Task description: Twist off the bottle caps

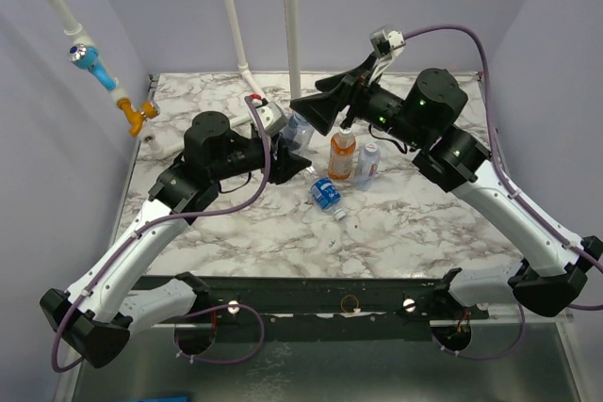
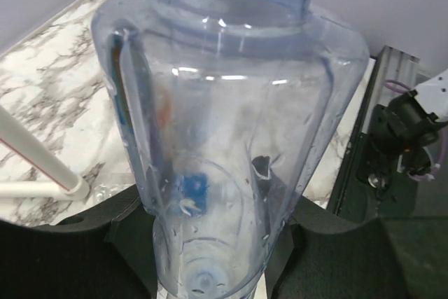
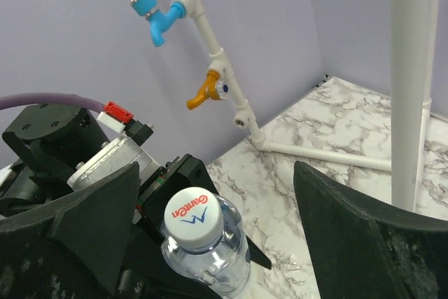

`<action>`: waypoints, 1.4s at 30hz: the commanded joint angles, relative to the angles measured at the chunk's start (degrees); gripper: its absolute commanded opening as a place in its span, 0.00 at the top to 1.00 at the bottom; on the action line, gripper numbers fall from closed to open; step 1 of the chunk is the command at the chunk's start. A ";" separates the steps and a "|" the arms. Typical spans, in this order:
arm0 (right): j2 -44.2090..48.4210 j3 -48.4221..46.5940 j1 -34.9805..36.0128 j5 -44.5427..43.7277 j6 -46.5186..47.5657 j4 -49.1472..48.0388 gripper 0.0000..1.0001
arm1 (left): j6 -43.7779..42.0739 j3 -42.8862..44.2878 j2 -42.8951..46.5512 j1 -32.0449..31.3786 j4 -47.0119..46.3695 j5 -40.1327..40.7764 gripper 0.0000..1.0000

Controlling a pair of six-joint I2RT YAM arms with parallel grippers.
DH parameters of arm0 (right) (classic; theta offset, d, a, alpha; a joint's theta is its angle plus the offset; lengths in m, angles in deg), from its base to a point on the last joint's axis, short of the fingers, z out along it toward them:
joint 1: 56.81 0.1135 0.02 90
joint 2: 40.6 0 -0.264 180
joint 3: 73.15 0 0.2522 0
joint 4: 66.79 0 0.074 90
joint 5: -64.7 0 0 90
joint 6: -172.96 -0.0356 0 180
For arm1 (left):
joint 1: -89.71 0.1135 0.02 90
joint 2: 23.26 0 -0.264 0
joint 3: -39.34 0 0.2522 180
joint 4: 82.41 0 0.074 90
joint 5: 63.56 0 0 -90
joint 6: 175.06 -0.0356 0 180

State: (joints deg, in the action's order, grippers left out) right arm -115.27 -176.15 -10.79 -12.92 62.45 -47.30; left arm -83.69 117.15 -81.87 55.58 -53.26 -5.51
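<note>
My left gripper point(image 2: 210, 243) is shut on a clear blue-tinted bottle point(image 2: 224, 124), holding its body tilted above the table. That bottle's white cap point(image 3: 194, 218), printed with red and blue, is on its neck. The cap sits between the wide-apart fingers of my right gripper point(image 3: 224, 222), nearer the left finger and untouched. From above, the right gripper point(image 1: 325, 112) hangs open over the held bottle point(image 1: 300, 129). An orange bottle point(image 1: 342, 157) and a clear bottle point(image 1: 369, 162) stand mid-table. A blue-labelled bottle point(image 1: 325, 193) lies in front of them, with a small loose white cap point(image 1: 340, 215) beside it.
White pipes rise at the left side and back of the marble table point(image 1: 424, 223): a slanted one with a blue tap point(image 1: 89, 56) and an orange tap point(image 1: 139, 118), and a vertical pipe point(image 3: 409, 82). Purple walls close in on three sides.
</note>
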 commanded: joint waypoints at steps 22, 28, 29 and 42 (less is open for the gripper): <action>-4.82 -1.91 1.53 -3.79 -2.20 1.36 0.71 | -1.63 0.35 -2.39 0.21 -2.30 9.75 0.85; -2.99 -3.00 1.44 -1.79 1.08 2.67 0.92 | -2.16 2.88 -1.96 0.20 -2.29 2.04 0.85; -2.69 -3.65 1.46 -0.60 1.96 2.83 0.95 | -2.11 3.37 -1.86 0.20 -2.24 -0.11 0.85; 0.35 -5.07 -0.30 39.05 8.14 -0.21 1.00 | 3.01 2.38 0.16 0.20 3.08 -27.48 0.85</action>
State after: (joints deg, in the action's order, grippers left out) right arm -115.21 -178.38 -10.70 10.91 68.18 -46.92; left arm -83.08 119.10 -81.70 55.93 -54.17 -22.18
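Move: The cap of the clear bottle in the left hand sits between the right hand's open fingers but off-centre, about 2 cm back, 1 cm left and 2 cm below. From the left hand this cap is about 12 cm above, 1 cm back and 2 cm right. Far beneath the right hand, some 38 to 45 cm down, are the blue-label bottle 2 cm ahead and 5 cm right, the orange bottle 7 ahead and 9 right, and the standing clear bottle 4 ahead and 16 right. The right fingers close on the cap after that hand eases down, left and forward, as the left hand brings the bottle about 3 cm forward. With the cap gripped, both hands swing back some 8 cm and rise 3 to 4 cm, the right turning about 25 degrees counter-clockwise and the left, still holding the bottle, as much clockwise. ##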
